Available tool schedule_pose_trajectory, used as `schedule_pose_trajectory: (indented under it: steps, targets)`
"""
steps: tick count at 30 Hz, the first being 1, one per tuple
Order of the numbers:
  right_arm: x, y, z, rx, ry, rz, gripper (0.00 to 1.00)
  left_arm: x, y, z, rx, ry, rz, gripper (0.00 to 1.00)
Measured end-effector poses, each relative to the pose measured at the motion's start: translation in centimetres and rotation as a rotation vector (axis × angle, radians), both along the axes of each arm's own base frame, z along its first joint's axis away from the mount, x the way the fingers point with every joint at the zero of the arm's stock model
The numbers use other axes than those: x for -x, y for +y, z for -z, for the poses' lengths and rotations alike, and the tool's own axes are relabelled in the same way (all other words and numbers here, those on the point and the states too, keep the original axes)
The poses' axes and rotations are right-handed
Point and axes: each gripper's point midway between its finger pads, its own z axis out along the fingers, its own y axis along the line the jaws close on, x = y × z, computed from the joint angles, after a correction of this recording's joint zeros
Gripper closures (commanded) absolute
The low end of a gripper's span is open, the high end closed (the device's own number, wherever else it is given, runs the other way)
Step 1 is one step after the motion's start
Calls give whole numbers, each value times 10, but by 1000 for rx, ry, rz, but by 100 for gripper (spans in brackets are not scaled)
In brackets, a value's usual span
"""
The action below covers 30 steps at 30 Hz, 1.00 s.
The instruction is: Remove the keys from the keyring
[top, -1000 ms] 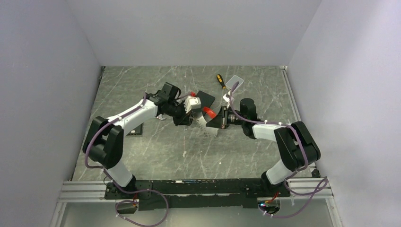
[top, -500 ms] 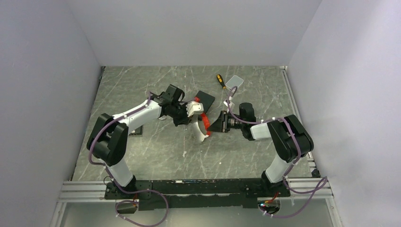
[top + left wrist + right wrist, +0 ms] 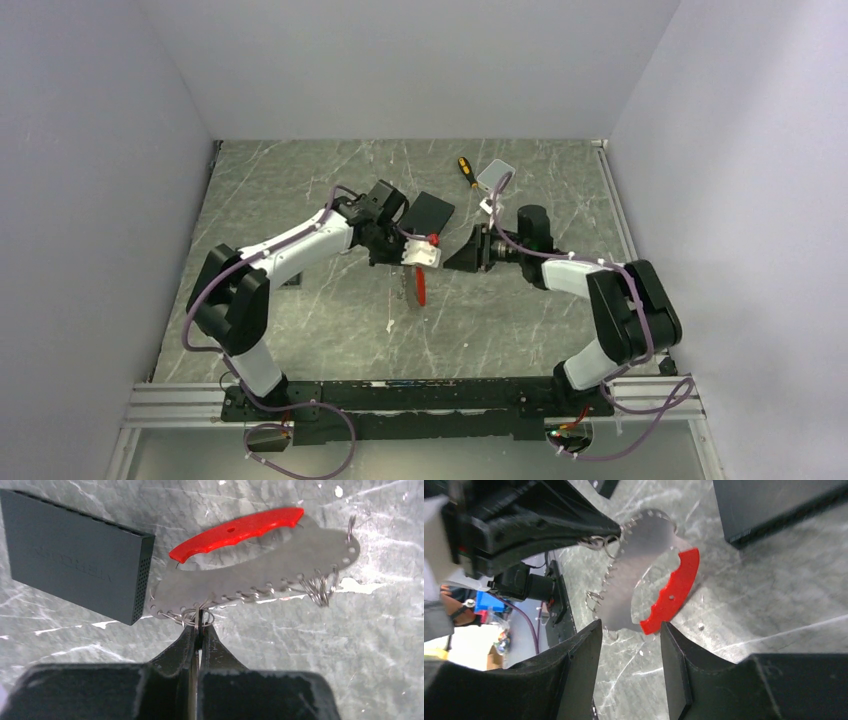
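The keyring is a flat grey metal loop with a red grip and several small wire rings along its bumpy edge. My left gripper is shut on one small ring at that edge, and a thin silvery sliver shows between the jaws. In the top view the keyring hangs from my left gripper over the table. My right gripper is open and empty, with the end of the keyring just beyond its fingertips. I cannot make out either key, the silvery one or the black-headed one.
A black box lies just behind the keyring and also shows in the left wrist view. A yellow-and-black screwdriver and a small white box lie at the back. My right gripper sits to the right of the keyring.
My left gripper has turned in place with the keyring, which now hangs below it. My right gripper has opened.
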Motion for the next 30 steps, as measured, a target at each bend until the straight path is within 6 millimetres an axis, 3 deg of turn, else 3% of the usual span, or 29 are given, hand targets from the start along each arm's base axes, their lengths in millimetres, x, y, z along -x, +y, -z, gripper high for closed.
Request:
schedule_pose_trajectory:
  steps: [9, 20, 30]
  targets:
    - [-24, -32, -64, 1, -251, -12, 46, 13, -8, -43, -14, -302, 336, 100]
    - [-23, -45, -79, 23, -323, -84, 47, 21, -20, -79, 2, -566, 618, 100]
    - [7, -29, -104, -12, -460, -188, 52, 54, -22, -86, 59, -744, 831, 100]
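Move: The left fingers already pinch a wire ring at one end of the keyring, the grey plate with the red handle. The plate's middle lies about 4 cm back, 3 cm right and some 3 cm below that hand. From the open right hand it is about 7 cm left, 3 cm back and 2 cm down. The black box on the table is roughly 7 cm ahead of the left hand, 5 cm to its right and 9 cm below. Still pinching the wire ring, the left hand carries the keyring up about 8 cm, then draws it back some 5 cm, rolling clockwise by roughly 65 degrees while its fingers keep pointing right and down. The empty right hand rises about 10 cm and backs off to the right, tilting its fingers less steeply down, then eases back and a little left; its fingers stay half open. ##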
